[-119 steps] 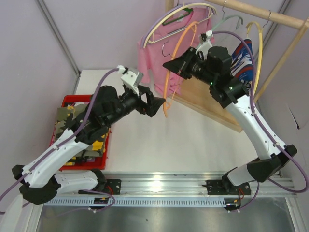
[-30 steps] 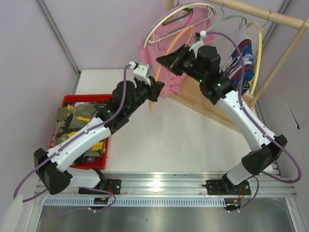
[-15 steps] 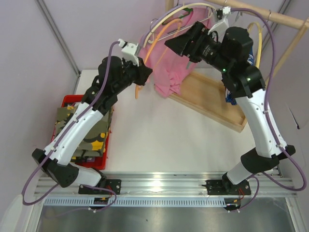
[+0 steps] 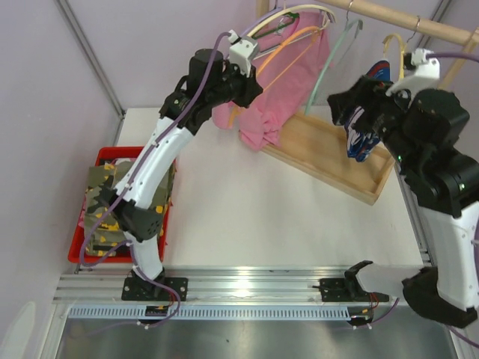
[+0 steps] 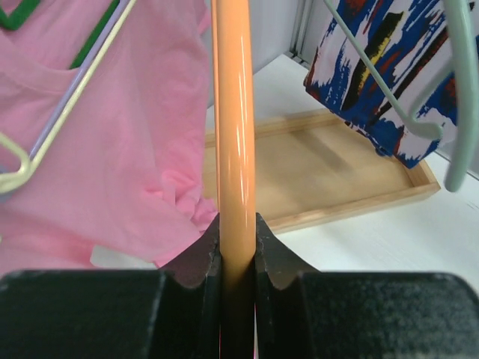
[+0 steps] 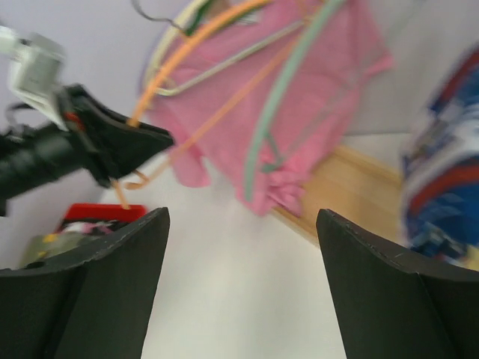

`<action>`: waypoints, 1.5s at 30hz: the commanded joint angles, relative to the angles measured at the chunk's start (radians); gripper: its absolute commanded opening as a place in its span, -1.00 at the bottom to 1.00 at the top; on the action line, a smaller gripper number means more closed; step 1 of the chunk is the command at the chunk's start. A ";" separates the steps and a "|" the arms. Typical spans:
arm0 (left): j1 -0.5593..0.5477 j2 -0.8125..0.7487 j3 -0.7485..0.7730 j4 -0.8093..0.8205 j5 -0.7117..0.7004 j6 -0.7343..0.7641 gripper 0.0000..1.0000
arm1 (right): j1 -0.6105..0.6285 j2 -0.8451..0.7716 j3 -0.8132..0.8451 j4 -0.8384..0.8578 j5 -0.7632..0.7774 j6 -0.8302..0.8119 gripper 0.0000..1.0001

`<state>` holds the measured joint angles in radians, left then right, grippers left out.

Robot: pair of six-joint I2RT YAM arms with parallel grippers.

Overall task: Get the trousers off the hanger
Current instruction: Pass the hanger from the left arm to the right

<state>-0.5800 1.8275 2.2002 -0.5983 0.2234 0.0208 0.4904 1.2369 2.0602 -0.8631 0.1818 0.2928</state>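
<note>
My left gripper (image 4: 251, 84) is raised near the rail and shut on an empty orange hanger (image 4: 288, 51). The left wrist view shows the jaws clamped on the hanger's bar (image 5: 236, 134). The blue, white and red trousers (image 4: 364, 127) hang from a yellow hanger (image 4: 394, 46) at the right, also in the left wrist view (image 5: 382, 60). My right gripper (image 4: 338, 105) is open and empty just left of them; its view (image 6: 243, 277) shows them blurred at the right edge (image 6: 443, 194). Camouflage trousers (image 4: 112, 198) lie in the red bin (image 4: 82, 254).
A pink T-shirt (image 4: 288, 90) hangs on the wooden rail (image 4: 419, 25) behind the orange hanger. A pale green hanger (image 4: 333, 60) hangs empty between shirt and trousers. A wooden tray (image 4: 329, 161) lies under the rail. The wall stands close behind.
My left gripper has lifted the orange hanger up and right towards the rail. My right arm has swung away to the right, off the hangers, and is open beside the blue print trousers.
</note>
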 commanded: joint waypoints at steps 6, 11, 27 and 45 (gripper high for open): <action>0.000 0.130 0.240 0.097 0.014 0.028 -0.96 | -0.013 -0.257 -0.299 0.022 0.536 -0.151 0.72; 0.002 0.203 0.289 0.190 0.033 -0.013 -0.95 | -0.013 -0.352 -0.414 0.191 0.437 -0.227 0.65; 0.002 0.165 0.263 0.212 0.010 -0.188 -0.92 | -0.015 0.151 0.032 0.392 -0.134 -0.062 0.19; 0.002 0.171 0.243 0.310 0.074 -0.200 -0.91 | -0.036 0.458 0.127 0.587 -0.182 0.253 -0.10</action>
<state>-0.5800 2.0624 2.4290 -0.3866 0.2707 -0.1596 0.4561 1.6642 2.1201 -0.3393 -0.0101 0.5102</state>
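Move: The left fingers already grip the orange hanger; its middle rises roughly 8 cm above them and 3 cm ahead. From the right hand, which is empty and wide open, that middle is about 13 cm ahead, 18 cm left and 2 cm lower. The green hanger hangs some 18 cm ahead of the right hand and 5 cm left, about level; the striped trousers about 12 cm ahead, 10 cm right and 8 cm lower. Right hand swings right 12 cm, then sweeps 30 forward-left, narrowing, to the hanger the left carries forward-right. ##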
